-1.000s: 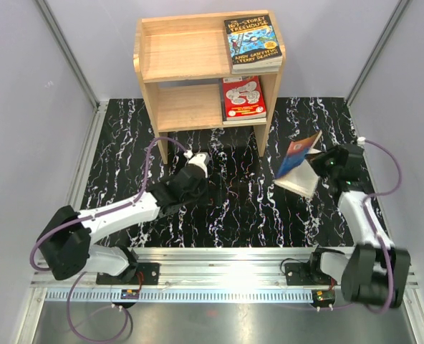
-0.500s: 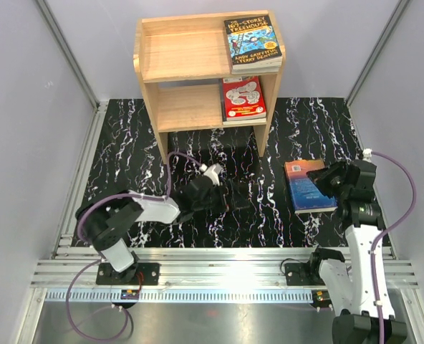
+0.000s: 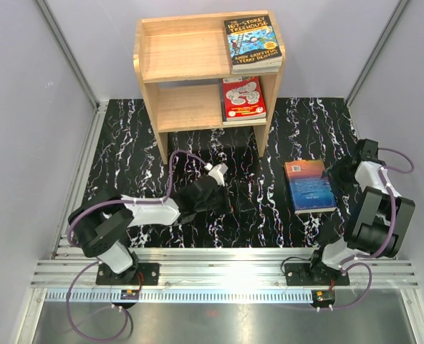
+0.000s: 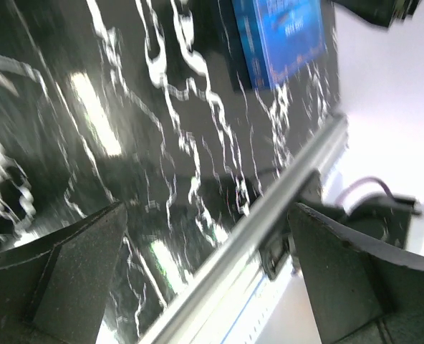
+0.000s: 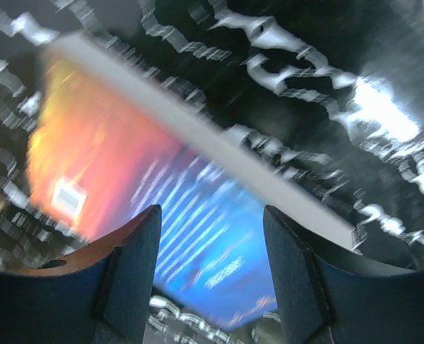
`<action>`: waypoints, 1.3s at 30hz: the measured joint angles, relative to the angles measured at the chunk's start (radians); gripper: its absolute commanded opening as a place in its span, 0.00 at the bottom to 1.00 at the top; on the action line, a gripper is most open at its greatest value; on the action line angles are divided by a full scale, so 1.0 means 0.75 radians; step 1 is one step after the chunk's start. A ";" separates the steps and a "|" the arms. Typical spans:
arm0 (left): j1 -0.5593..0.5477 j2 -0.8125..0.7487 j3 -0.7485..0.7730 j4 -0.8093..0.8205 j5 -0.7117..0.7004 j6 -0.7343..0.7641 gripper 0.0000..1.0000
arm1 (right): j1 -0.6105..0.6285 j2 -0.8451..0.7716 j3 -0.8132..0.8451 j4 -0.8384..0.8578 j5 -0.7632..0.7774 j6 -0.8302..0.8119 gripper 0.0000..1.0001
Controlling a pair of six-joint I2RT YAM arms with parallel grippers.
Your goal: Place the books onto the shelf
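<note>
The light wooden shelf (image 3: 198, 64) stands at the back of the mat. A blue book (image 3: 253, 41) lies on the right of its top tier and a red book (image 3: 243, 97) on the right of its lower tier. A thicker blue-orange book (image 3: 310, 185) lies flat on the mat at the right. My right gripper (image 3: 343, 172) is just beyond that book's right edge, open, holding nothing. The right wrist view shows the blue-orange book (image 5: 126, 165) blurred under the open right gripper (image 5: 212, 265). My left gripper (image 3: 233, 197) is low over the mat's middle, open and empty. The left wrist view catches the book (image 4: 283, 36) at the top.
The black marbled mat (image 3: 126, 158) covers the table between grey walls. An aluminium rail (image 3: 219, 261) runs along the near edge; the left wrist view shows the rail (image 4: 269, 236) between the open left gripper (image 4: 212, 279) fingers. A purple cable (image 3: 172, 165) loops over the left arm.
The right gripper laid the tilted blue-orange book flat on the mat, opened and drew back to the right. The left arm swung right and lower over the mat.
</note>
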 measured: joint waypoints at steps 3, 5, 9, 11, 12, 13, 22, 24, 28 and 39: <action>0.000 -0.006 0.123 -0.165 -0.086 0.071 0.99 | -0.027 0.080 0.013 0.028 0.071 0.000 0.66; 0.001 0.007 0.202 -0.257 -0.136 0.105 0.99 | -0.031 0.139 0.041 0.036 0.112 -0.001 0.65; 0.001 0.085 0.343 -0.367 -0.196 0.152 0.99 | -0.037 0.252 0.119 0.068 0.124 -0.002 0.59; 0.001 0.137 0.393 -0.403 -0.210 0.164 0.99 | -0.038 0.288 0.141 0.109 0.089 -0.001 0.56; 0.001 0.174 0.424 -0.424 -0.215 0.170 0.99 | -0.039 0.306 0.145 0.146 0.049 0.001 0.48; 0.001 0.209 0.448 -0.434 -0.219 0.174 0.99 | -0.041 0.317 0.144 0.183 0.007 0.006 0.46; 0.001 0.519 0.735 -0.498 -0.230 0.181 0.99 | 0.079 0.243 -0.028 0.439 -0.123 0.016 0.41; 0.001 0.576 0.813 -0.500 -0.230 0.180 0.99 | 0.141 0.205 -0.070 0.440 -0.127 0.023 0.41; 0.001 0.693 0.976 -0.518 -0.230 0.177 0.99 | 0.259 0.157 -0.122 0.418 -0.160 0.038 0.39; 0.006 0.794 1.135 -0.600 -0.357 0.165 0.99 | 0.463 0.066 -0.223 0.501 -0.039 0.108 0.21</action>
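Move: The book lies flat by the right hand, its middle about 7 cm to the left, 4 cm back and 5 cm below. From the left hand it is some 20 cm to the right, 5 cm farther out and 6 cm below. The foot of the shelf's near right leg stands about 16 cm ahead of the left hand and 4 cm to its right, some 7 cm below. Right hand dips, then sweeps about 15 cm left, pushing the book; open left hand reaches forward-right towards it. ##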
